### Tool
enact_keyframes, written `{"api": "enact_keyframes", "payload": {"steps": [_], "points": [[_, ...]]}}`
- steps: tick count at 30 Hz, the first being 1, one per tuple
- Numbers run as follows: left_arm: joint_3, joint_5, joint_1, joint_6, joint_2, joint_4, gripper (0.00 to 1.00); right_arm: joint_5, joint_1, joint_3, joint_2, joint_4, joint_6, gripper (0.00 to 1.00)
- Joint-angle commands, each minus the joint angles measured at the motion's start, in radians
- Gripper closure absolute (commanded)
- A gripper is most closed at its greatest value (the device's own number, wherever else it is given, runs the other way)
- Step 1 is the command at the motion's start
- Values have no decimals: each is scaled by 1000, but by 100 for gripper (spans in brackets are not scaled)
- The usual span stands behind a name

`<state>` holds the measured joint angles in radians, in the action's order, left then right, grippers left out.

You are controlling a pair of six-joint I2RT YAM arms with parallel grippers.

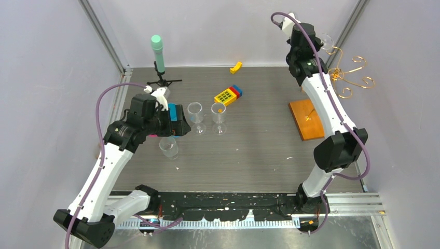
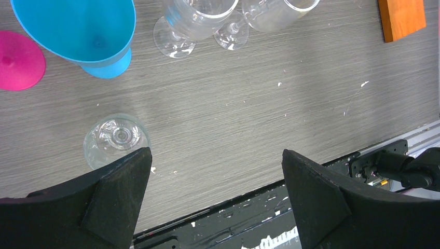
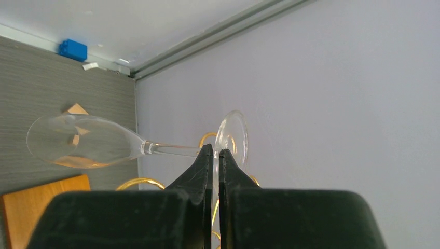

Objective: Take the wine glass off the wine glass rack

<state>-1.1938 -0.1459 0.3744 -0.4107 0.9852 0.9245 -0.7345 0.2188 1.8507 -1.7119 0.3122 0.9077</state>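
Note:
My right gripper (image 3: 215, 151) is shut on the round foot of a clear wine glass (image 3: 78, 141), which lies sideways with its bowl to the left. The rack's gold wire curls (image 3: 137, 182) show just behind the foot; whether the glass still touches them I cannot tell. From above, the right gripper (image 1: 310, 45) is high at the back right, with the glass (image 1: 326, 41) beside the wine glass rack (image 1: 353, 78) and its orange wooden base (image 1: 307, 118). My left gripper (image 2: 215, 155) is open and empty over the table, next to a clear glass (image 2: 117, 137).
Two more clear glasses (image 1: 195, 115) (image 1: 219, 115) stand mid-table, with a blue cup (image 2: 78, 26) and a pink cone (image 2: 18, 59) near the left arm. A green-topped stand (image 1: 158, 57), a yellow toy block (image 1: 227, 96) and a yellow piece (image 1: 236, 66) lie farther back.

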Motion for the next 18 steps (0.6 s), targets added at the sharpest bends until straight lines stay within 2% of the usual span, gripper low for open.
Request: {"api": "enact_keyframes", "payload": {"steps": [1,7,13,18], "points": [[-13,2,-3,3,-17,-40,0,35,54,69,-19,-101,-33,100],[-25,3,-3,3,-25,-35,0,84,142,63,-13,-83,-83,100],[-41,-16,-3,-2,-31,-36,0,134,222,13,75,-17,-118,100],[-47,-157,-3,-5,-34,-73,0,215,275,-39,246,151,-180,100]]}}
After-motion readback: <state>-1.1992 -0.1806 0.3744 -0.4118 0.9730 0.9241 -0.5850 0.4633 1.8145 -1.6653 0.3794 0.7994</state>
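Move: The right hand already holds a wine glass by its foot, hanging bowl down. The nearer of the two standing glasses is about 32 cm to the hand's left, 21 cm back and 33 cm lower; the farther stands some 7 cm left of that one. The gold rack's hub is roughly 9 cm back, 5 cm right and 6 cm below. From the left hand, the nearer glass lies about 6 cm right, 5 cm ahead and 17 cm below. Keeping its pinch, the right hand swings left about 14 cm, turning some 20 degrees counter-clockwise, towards the standing glasses. ##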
